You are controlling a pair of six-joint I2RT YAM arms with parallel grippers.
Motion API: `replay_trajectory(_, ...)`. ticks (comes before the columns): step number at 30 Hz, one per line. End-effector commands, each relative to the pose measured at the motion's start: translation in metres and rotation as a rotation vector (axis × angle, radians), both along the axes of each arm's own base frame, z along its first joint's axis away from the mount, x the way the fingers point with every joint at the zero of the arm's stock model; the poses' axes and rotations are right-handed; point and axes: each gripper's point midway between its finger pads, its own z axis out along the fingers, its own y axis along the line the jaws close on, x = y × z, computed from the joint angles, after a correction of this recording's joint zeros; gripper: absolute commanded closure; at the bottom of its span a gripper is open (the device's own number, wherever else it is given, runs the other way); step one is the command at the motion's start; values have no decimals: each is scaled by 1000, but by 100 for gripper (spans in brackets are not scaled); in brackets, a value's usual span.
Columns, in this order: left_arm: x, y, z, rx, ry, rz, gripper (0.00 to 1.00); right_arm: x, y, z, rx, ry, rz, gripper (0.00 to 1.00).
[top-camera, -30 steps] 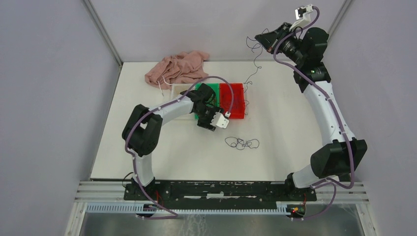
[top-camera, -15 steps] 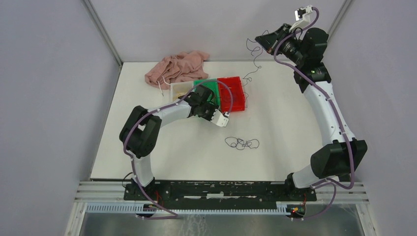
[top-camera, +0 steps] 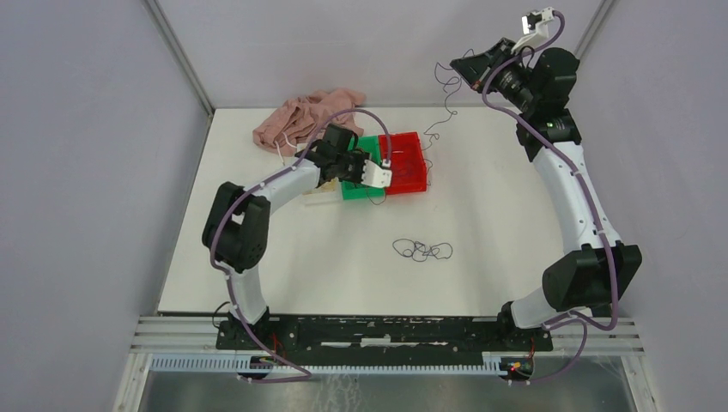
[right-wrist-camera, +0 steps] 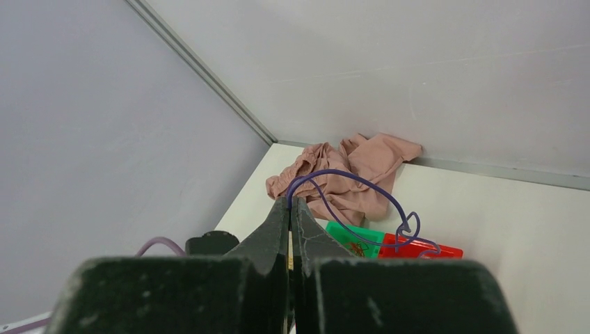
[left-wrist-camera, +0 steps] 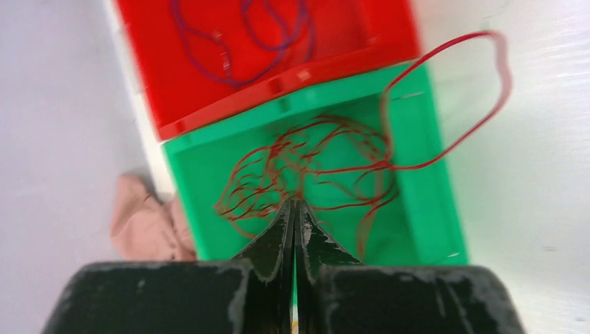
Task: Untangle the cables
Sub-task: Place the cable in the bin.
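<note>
My left gripper (left-wrist-camera: 293,203) is over the green bin (left-wrist-camera: 431,174), its jaws shut where strands of the curly red cable (left-wrist-camera: 306,163) meet at the tips. One red loop hangs out over the bin's wall. In the top view the left gripper (top-camera: 360,172) is above the green bin (top-camera: 352,190) and red bin (top-camera: 410,183). My right gripper (right-wrist-camera: 291,200) is raised high at the back, shut on a purple cable (right-wrist-camera: 362,182). That purple cable (top-camera: 445,110) hangs from the right gripper (top-camera: 457,65) down to the red bin. A dark tangle of cables (top-camera: 422,251) lies on the table.
A pink garment (top-camera: 300,120) lies crumpled at the back left corner. A pale bin (top-camera: 316,190) adjoins the green one, partly under the left arm. More purple cable (left-wrist-camera: 209,62) lies coiled in the red bin (left-wrist-camera: 278,80). Grey walls enclose the table.
My left gripper has moved from the bins' near side to above the green bin and shut. The bins have shifted slightly towards the back. The right gripper has stayed in place with the purple cable.
</note>
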Motion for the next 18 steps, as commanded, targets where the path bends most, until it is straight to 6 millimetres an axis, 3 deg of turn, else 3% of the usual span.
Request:
replay_trajectory(1,27,-7,47,-139,-57,70,97,-14,-2,36,26,-107,12,100)
replay_trajectory(6,45,-8,24,-108,-72,97,97,-18,0,38,37,-114,22,100)
replay_trajectory(10,48,-11,22,-131,9,110,96,-19,0,35,27,-109,25,100)
replay_trajectory(12,40,-15,32,-169,61,74,79,-17,-1,32,21,-98,21,100)
replay_trajectory(16,20,-15,67,-243,191,45,27,-16,4,43,44,-125,53,100)
replay_trajectory(18,15,-9,88,-312,265,92,23,-18,9,57,62,-151,79,100)
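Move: The left hand hovers over the green bin, closed, apparently with a strand of red cable; the bin's middle lies level with it, about 4 cm to the right and 7 below. The red bin is some 17 cm to the right and 2 farther out, the white bin about 9 to the left and 2 back. From the right hand, which holds up the purple cable, the green bin lies roughly 24 cm left, 2 back and 42 below. Forward over the green bin goes the left hand, about 4 cm while first rising and then dipping a couple of centimetres; near the bottom of the dip its fingers begin to open. Spreading wide, they let go of the red cable strand as the hand eases back about 1 cm and starts to lift, tipping slightly. The right hand stays high, keeping its grip on the purple cable. ##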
